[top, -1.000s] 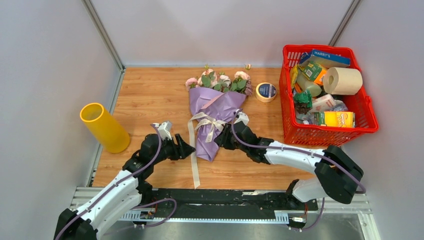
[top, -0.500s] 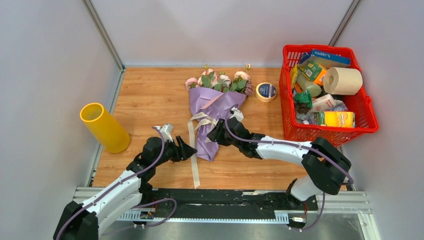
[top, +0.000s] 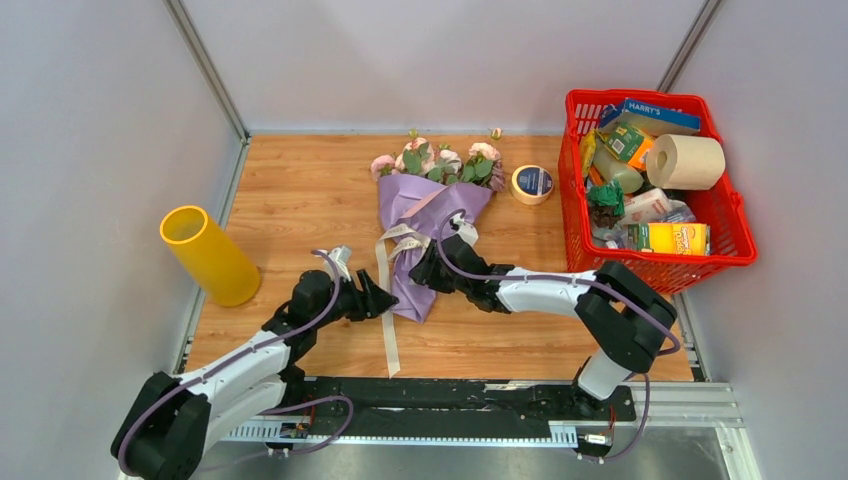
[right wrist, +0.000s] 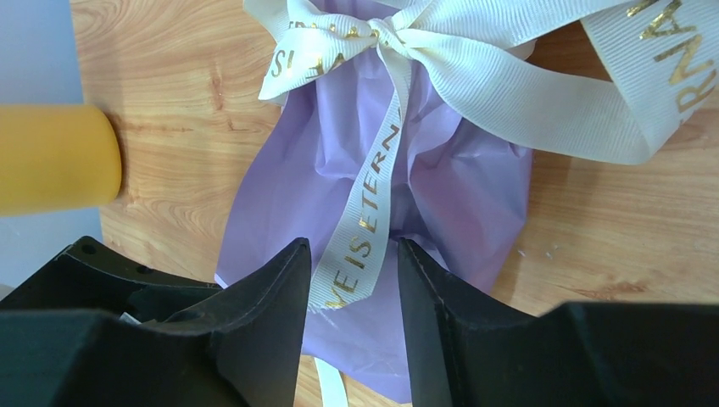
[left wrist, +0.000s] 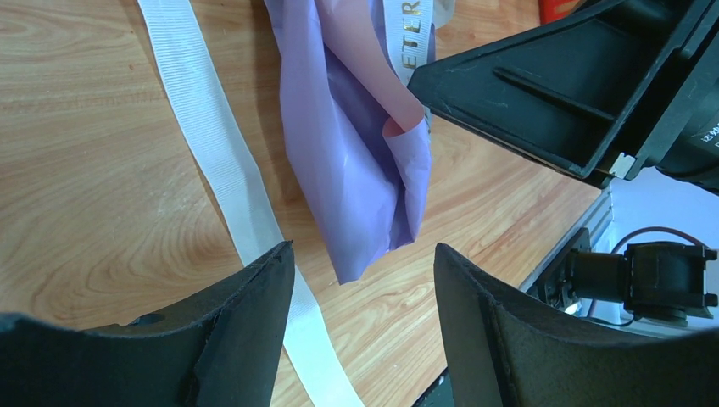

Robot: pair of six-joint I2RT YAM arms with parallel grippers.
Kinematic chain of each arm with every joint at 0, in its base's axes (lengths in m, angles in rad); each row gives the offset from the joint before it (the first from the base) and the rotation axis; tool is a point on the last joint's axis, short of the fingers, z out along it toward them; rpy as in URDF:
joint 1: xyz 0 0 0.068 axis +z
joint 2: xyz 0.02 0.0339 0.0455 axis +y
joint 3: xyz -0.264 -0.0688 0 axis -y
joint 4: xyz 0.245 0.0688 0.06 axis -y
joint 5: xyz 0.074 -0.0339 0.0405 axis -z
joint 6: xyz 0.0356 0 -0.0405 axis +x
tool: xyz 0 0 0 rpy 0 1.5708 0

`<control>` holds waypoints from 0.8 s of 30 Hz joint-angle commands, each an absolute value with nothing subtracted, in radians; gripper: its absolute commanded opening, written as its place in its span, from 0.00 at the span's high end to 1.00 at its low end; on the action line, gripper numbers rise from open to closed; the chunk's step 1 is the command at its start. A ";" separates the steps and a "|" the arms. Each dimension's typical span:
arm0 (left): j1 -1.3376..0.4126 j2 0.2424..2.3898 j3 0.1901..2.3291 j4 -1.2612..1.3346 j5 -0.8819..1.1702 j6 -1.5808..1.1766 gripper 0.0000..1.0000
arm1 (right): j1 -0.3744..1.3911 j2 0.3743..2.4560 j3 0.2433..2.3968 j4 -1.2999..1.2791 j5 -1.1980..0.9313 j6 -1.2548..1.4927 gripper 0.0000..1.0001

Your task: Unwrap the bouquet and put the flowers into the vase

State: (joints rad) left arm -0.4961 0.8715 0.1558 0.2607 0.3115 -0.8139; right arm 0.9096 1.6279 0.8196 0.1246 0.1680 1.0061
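The bouquet (top: pixel 432 215) lies on the wood table, a lilac paper cone with pink flowers (top: pixel 440 160) at its far end. A cream ribbon bow (right wrist: pixel 386 30) ties it. One gold-lettered ribbon tail (right wrist: pixel 365 220) hangs between the parted jaws of my right gripper (right wrist: pixel 352 254), which hovers over the cone's narrow end (top: pixel 425 268). My left gripper (left wrist: pixel 363 254) stands open just left of the cone's tip (left wrist: pixel 365 195), nothing between its fingers, beside a long plain ribbon tail (left wrist: pixel 229 186). The yellow vase (top: pixel 208 255) stands upright at the left wall.
A red basket (top: pixel 742 252) full of groceries, with a beige paper roll (top: pixel 690 160), stands at the right. A tape roll (top: pixel 532 183) lies between it and the flowers. Grey walls close in left, right and behind.
My right gripper has slid left over the bouquet's narrow end and its jaws have widened. The left gripper has crept slightly right toward the cone's tip.
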 commanded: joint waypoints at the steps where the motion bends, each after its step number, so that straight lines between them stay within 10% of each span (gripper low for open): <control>1: -0.497 0.908 0.130 0.412 0.340 -0.827 0.31 | 0.914 1.660 0.861 0.189 0.158 1.028 0.55; 10: -0.499 1.000 0.120 0.486 0.353 -0.811 0.32 | 0.914 1.625 0.828 0.235 0.161 1.017 0.98; 24: -0.502 1.097 0.143 0.522 0.319 -0.782 0.28 | 0.914 1.506 0.732 0.327 0.170 0.997 1.00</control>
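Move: The bow's free ribbon tail hangs at the right fingertips, its end about 1 cm ahead, 1 cm left and 1 cm below. The knot is some 7 cm ahead, 1 cm right and 1 cm down; the flower heads are roughly 23 cm ahead and 4 cm right. From the left hand, the wrapper's foot lies level ahead, about 3 cm right and 5 cm below, with the pale strip 2 cm back, 1 cm left, some 7 cm down. The right fingers shut on the bow's hanging tail and pinch its end, after edging about 1 cm left and slightly down; keeping that hold, the hand turns upward, rising nearly 3 cm with its tips tilting up a few degrees. The left hand, fingers staying open, sinks about 2.5 cm towards the wrapper's foot. ##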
